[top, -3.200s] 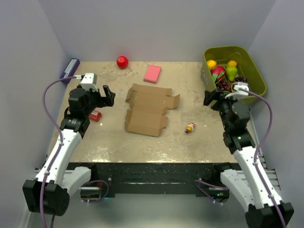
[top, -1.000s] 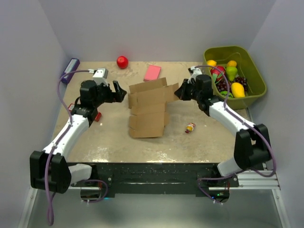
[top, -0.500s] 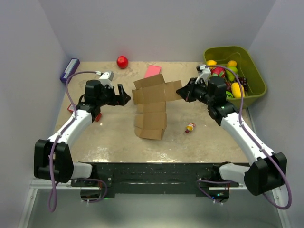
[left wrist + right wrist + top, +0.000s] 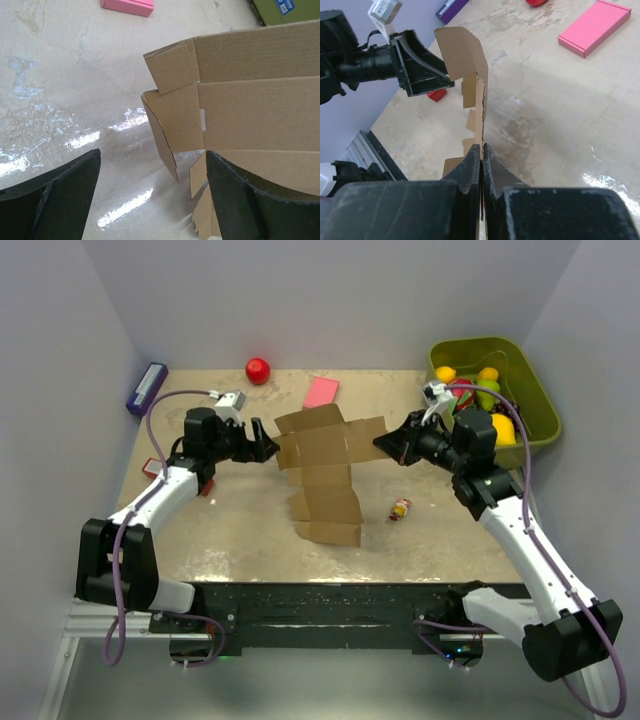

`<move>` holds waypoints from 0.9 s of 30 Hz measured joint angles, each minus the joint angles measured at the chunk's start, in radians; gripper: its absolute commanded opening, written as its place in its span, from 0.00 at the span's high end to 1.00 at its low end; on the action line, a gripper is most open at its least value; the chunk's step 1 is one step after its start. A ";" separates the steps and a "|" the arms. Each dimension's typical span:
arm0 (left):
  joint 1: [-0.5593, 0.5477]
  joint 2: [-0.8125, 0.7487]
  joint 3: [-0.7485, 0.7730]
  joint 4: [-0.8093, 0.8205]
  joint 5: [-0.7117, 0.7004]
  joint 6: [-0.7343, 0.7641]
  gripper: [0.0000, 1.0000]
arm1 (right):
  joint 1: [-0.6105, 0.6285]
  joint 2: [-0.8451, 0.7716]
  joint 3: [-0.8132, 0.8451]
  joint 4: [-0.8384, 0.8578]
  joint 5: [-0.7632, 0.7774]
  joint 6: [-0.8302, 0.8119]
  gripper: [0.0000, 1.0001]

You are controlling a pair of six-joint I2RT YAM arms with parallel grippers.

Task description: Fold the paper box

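Note:
The paper box is a flat brown cardboard cut-out with flaps. Its far part is lifted off the table and its near end rests on the tabletop. My right gripper is shut on the sheet's right edge; in the right wrist view the fingertips pinch the thin cardboard edge-on. My left gripper stands open at the sheet's left edge. In the left wrist view a left flap hangs between the two wide-apart fingers, and neither finger touches it.
A pink flat block and a red ball lie at the back. A green bin of toy fruit stands at the back right. A small yellow and red item lies right of the box. A purple object lies at the back left.
The right gripper has pulled the held sheet to the right and nearer. The left gripper has followed to the right, up to the sheet's left edge, and stays open.

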 measured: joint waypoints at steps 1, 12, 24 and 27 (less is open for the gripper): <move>0.000 0.003 0.000 0.006 0.005 -0.001 0.13 | 0.000 -0.009 0.000 -0.004 -0.008 0.000 1.00; 0.000 0.073 -0.019 0.119 0.148 -0.061 0.40 | 0.000 -0.059 0.000 -0.013 -0.090 0.015 1.00; -0.001 -0.028 -0.138 0.175 0.232 -0.077 0.99 | -0.073 -0.057 0.001 -0.012 -0.233 0.019 1.00; -0.001 -0.150 -0.176 0.181 0.244 -0.066 1.00 | -0.126 -0.032 0.001 0.012 -0.298 0.023 1.00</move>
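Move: The folded paper box blank hangs from my right hand; its left side flap is about 5 cm to the right of my open left hand, 1 cm back and 2 cm lower. The blank's middle panel lies some 13 cm right, nearly level. On the table, roughly 13 cm lower, the pink box is 18 cm ahead and 14 cm right. From my right hand that flap is about 24 cm left, 2 cm back and 8 cm lower. I slide my left hand about 3 cm right onto the blank's left side flap, dipping slightly, shut my fingers and pinch the flap, then draw it back some 5 cm and lift it, rolling and turning clockwise about 10 degrees. My right hand keeps its pinch on the right flap, easing back about 3 cm and up 2 cm before shifting slightly right, turning about 10 degrees counter-clockwise. ##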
